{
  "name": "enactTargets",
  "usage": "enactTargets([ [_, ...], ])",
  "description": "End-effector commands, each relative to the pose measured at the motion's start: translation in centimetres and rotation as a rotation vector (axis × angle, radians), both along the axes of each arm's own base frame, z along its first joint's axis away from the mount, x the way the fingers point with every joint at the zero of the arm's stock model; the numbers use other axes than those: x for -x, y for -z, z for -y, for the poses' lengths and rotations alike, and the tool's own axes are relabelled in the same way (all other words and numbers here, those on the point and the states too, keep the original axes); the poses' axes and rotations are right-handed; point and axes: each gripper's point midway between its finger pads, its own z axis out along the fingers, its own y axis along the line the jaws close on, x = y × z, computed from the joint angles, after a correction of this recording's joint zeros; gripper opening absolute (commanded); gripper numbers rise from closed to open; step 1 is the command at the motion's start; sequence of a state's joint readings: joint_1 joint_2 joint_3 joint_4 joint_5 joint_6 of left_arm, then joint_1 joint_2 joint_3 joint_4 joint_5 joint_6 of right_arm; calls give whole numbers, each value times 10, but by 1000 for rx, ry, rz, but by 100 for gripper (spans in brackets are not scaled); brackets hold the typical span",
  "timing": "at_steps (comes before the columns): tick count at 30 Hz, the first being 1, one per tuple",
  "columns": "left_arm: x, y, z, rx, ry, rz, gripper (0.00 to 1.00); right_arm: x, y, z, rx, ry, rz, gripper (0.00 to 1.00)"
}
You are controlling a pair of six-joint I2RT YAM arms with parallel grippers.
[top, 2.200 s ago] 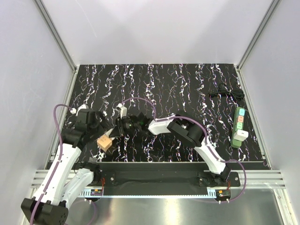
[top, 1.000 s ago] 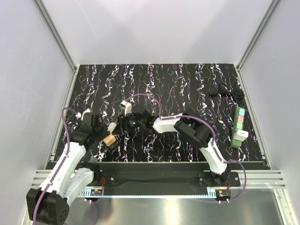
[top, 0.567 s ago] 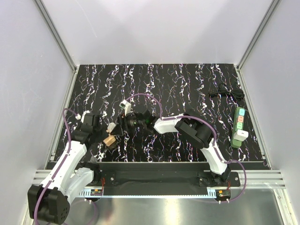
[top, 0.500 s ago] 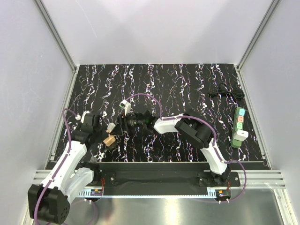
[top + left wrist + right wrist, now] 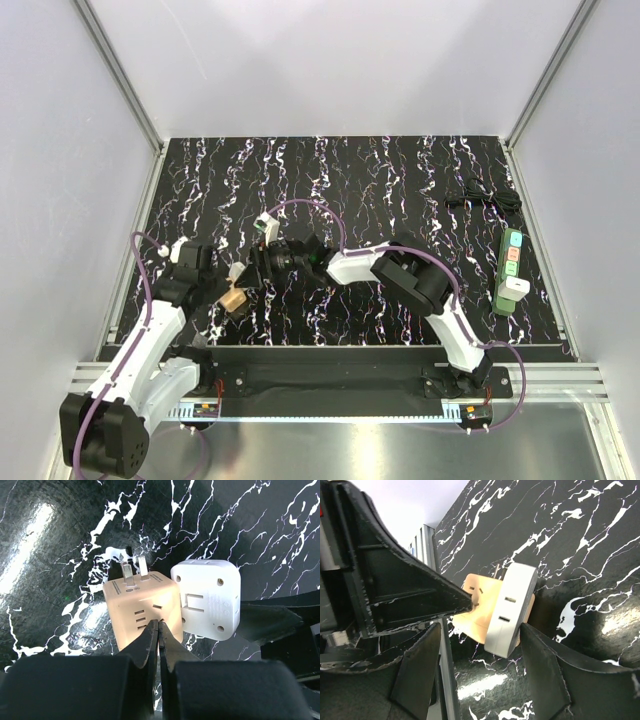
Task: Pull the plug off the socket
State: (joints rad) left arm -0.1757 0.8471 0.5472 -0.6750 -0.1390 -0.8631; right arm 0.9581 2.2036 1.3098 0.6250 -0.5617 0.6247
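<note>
The socket point(image 5: 510, 262), a dark-green strip, lies at the right edge of the mat with a white plug point(image 5: 516, 289) on its near end, far from both grippers. At the near left a beige cube adapter point(image 5: 142, 607) with two prongs lies on the mat, and a white adapter point(image 5: 207, 600) sits tight against its side. My left gripper point(image 5: 157, 630) is shut, with its joined tips touching the cube's near face and nothing between them. My right gripper point(image 5: 480, 630) is open, one finger point(image 5: 417, 665) on each side of the white adapter point(image 5: 512, 610) and cube point(image 5: 480, 605).
A coiled black cable point(image 5: 483, 195) lies at the back right of the black marbled mat point(image 5: 380, 180). Metal rails point(image 5: 130, 250) and white walls border the mat on the left, right and back. Both arms crowd the near-left corner.
My left gripper has closed fully at the beige cube. My right gripper's fingers have spread much wider. The two adapters have barely moved.
</note>
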Motion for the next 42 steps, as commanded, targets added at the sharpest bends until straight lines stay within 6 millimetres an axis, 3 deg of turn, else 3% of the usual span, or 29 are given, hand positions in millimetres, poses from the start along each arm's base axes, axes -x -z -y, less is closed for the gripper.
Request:
enactTargets([
  [1, 6, 14, -13, -50, -53, -41, 3, -11, -16, -10, -56, 1, 41, 71],
  [10, 14, 32, -12, -43, -59, -105, 1, -13, -10, -12, -51, -5, 26, 68],
  [30, 28, 36, -11, 4, -123, -142, 0, -29, 8, -17, -12, 57, -4, 57],
  [35, 29, 37, -11, 1, -124, -151, 0, -46, 14, 1, -4, 135, -39, 49],
  [39, 29, 38, -12, -6, -124, -151, 0, -53, 12, 10, -41, 135, -91, 37],
  [42, 28, 38, -12, -9, -118, -155, 0, -50, 14, 10, -55, 102, -104, 33],
])
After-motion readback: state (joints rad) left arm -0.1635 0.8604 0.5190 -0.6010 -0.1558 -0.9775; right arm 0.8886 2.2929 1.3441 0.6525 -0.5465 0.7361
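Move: The white plug stuck on the peach socket lies some 3 cm ahead of the right hand's open fingers, about 2 cm to their left and 3 cm lower. The socket is roughly level with the right hand fore and aft, about 5 cm to its left and 3 cm below. From the left hand the socket's middle sits about 1 cm ahead, 2 cm right and 3 cm down, the plug about 4 cm ahead, 5 cm right and 3 cm down. The right fingers come to pinch the white plug by its two opposite faces: the hand first sinks about 1.5 cm, then sweeps forward and a little down and right, ending some 4 cm farther out, while its gap shrinks by about half. The left fingertips keep against the socket, shut fully, shift some 1.5 cm forward, then hold there. ##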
